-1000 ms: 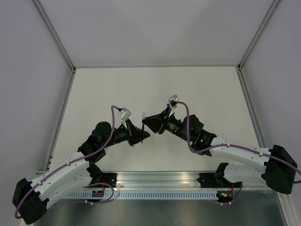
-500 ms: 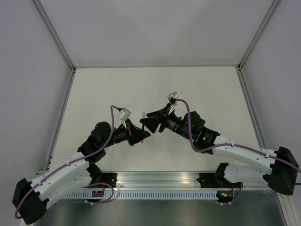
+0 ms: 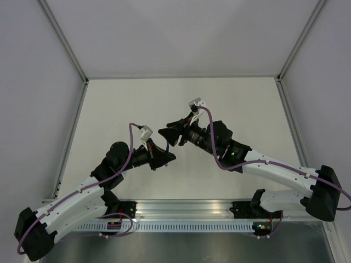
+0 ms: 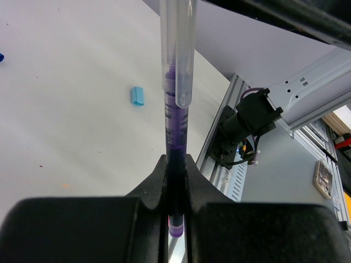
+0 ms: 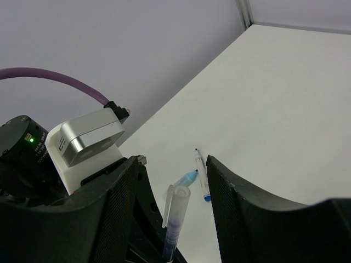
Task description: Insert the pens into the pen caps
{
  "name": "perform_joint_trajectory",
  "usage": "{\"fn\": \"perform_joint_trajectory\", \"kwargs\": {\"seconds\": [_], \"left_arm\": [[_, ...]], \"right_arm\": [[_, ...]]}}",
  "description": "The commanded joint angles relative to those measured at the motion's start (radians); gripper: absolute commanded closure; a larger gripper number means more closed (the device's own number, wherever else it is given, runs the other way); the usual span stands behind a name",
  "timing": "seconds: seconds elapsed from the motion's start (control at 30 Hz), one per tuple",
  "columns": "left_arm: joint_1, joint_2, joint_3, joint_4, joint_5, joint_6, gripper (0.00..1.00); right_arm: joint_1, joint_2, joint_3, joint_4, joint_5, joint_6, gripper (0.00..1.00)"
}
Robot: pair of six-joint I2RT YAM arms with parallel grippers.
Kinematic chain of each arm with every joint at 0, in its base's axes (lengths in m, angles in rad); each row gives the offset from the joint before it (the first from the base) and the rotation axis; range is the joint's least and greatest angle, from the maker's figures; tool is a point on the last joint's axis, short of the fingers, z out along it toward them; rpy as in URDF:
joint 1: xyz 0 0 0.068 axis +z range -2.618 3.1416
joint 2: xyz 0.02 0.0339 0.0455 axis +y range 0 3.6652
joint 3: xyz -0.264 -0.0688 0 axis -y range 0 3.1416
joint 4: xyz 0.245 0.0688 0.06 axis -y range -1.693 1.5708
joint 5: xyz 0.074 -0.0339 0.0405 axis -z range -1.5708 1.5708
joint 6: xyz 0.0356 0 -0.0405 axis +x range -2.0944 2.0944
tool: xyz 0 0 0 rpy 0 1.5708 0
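My left gripper [image 4: 175,164] is shut on a dark purple-blue pen [image 4: 174,131] that stands up out of the jaws, with a clear clipped cap [image 4: 179,49] over its upper end. My right gripper [image 5: 174,181] is open, and its fingers [image 5: 123,208] stand either side of that capped pen [image 5: 176,216] without touching it. In the top view the two grippers [image 3: 166,155] [image 3: 163,133] meet at mid-table. A white-barrelled pen [image 5: 201,175] lies on the table beyond, beside a light blue black-tipped piece [image 5: 187,178]. A light blue pen cap [image 4: 137,96] lies flat on the table.
The white table [image 3: 230,104] is walled by pale panels with aluminium posts. The metal rail with both arm bases [image 3: 192,211] runs along the near edge. A small dark blue bit [image 4: 1,57] shows at the left edge of the left wrist view.
The right gripper has opened and its arm has swung left and a little farther from the bases. The left arm has kept still with the pen in its jaws.
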Motion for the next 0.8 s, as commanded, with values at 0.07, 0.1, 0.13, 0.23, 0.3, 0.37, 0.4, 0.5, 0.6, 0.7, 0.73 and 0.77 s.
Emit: {"fn": "perform_joint_trajectory", "kwargs": {"seconds": [0.07,0.1,0.13,0.23,0.3,0.37,0.4,0.5,0.6,0.7,0.73,0.77], "left_arm": [[0.002,0.002,0.018,0.05,0.024,0.024,0.98],[0.002,0.003,0.018,0.05,0.024,0.025,0.98],[0.002,0.003,0.017,0.05,0.022,0.025,0.98],[0.002,-0.001,0.018,0.047,0.018,0.025,0.98],[0.001,-0.012,0.017,0.045,0.01,0.025,0.98],[0.001,-0.017,0.014,0.047,-0.004,0.024,0.98],[0.002,-0.017,0.017,0.047,-0.008,0.022,0.98],[0.002,-0.011,0.015,0.07,-0.024,0.007,0.98],[0.001,0.005,0.038,0.08,-0.038,-0.014,0.98],[0.001,0.028,0.085,0.042,-0.08,-0.013,0.98],[0.001,0.041,0.095,0.031,-0.12,-0.007,0.98],[0.002,0.049,0.105,0.021,-0.142,-0.004,0.98]], "right_arm": [[0.004,0.016,0.051,-0.01,0.003,-0.019,0.44],[0.004,0.015,0.049,-0.01,-0.001,-0.017,0.46],[0.004,0.013,0.037,-0.001,-0.004,-0.014,0.47],[0.004,0.004,0.003,0.019,-0.02,0.004,0.54],[0.004,-0.002,-0.032,0.034,-0.035,0.02,0.59],[0.004,-0.007,-0.055,0.062,-0.052,0.041,0.77],[0.006,-0.008,-0.07,0.068,-0.052,0.044,0.83],[0.004,-0.013,-0.099,0.075,-0.087,0.067,1.0],[0.006,-0.024,-0.135,0.086,-0.09,0.084,1.0],[0.007,-0.034,-0.164,0.083,-0.089,0.093,1.0],[0.009,-0.037,-0.17,0.083,-0.089,0.093,1.0],[0.012,-0.037,-0.176,0.082,-0.083,0.095,1.0]]}}
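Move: The right hand's open fingers straddle the clear pen cap, already on the purple pen's upper end: its middle is about 2 cm back, 1 cm right and 3 cm below. The pen's middle is about 5 cm back and 8 cm below. On the table some 30 cm down, the dark blue cap lies about 23 cm ahead and 11 cm right, the white pen about 3 cm ahead and 20 cm left. From the left hand, the clear cap is roughly 5 cm ahead, level sideways and 7 cm up. The right fingers close on the clear cap's upper part and pinch it, while that hand sinks about 3 cm, mostly down, to push the cap towards the pen. The left hand keeps its grip on the leaning pen, then dips about 1 cm in step with the right once the cap is pinched. ##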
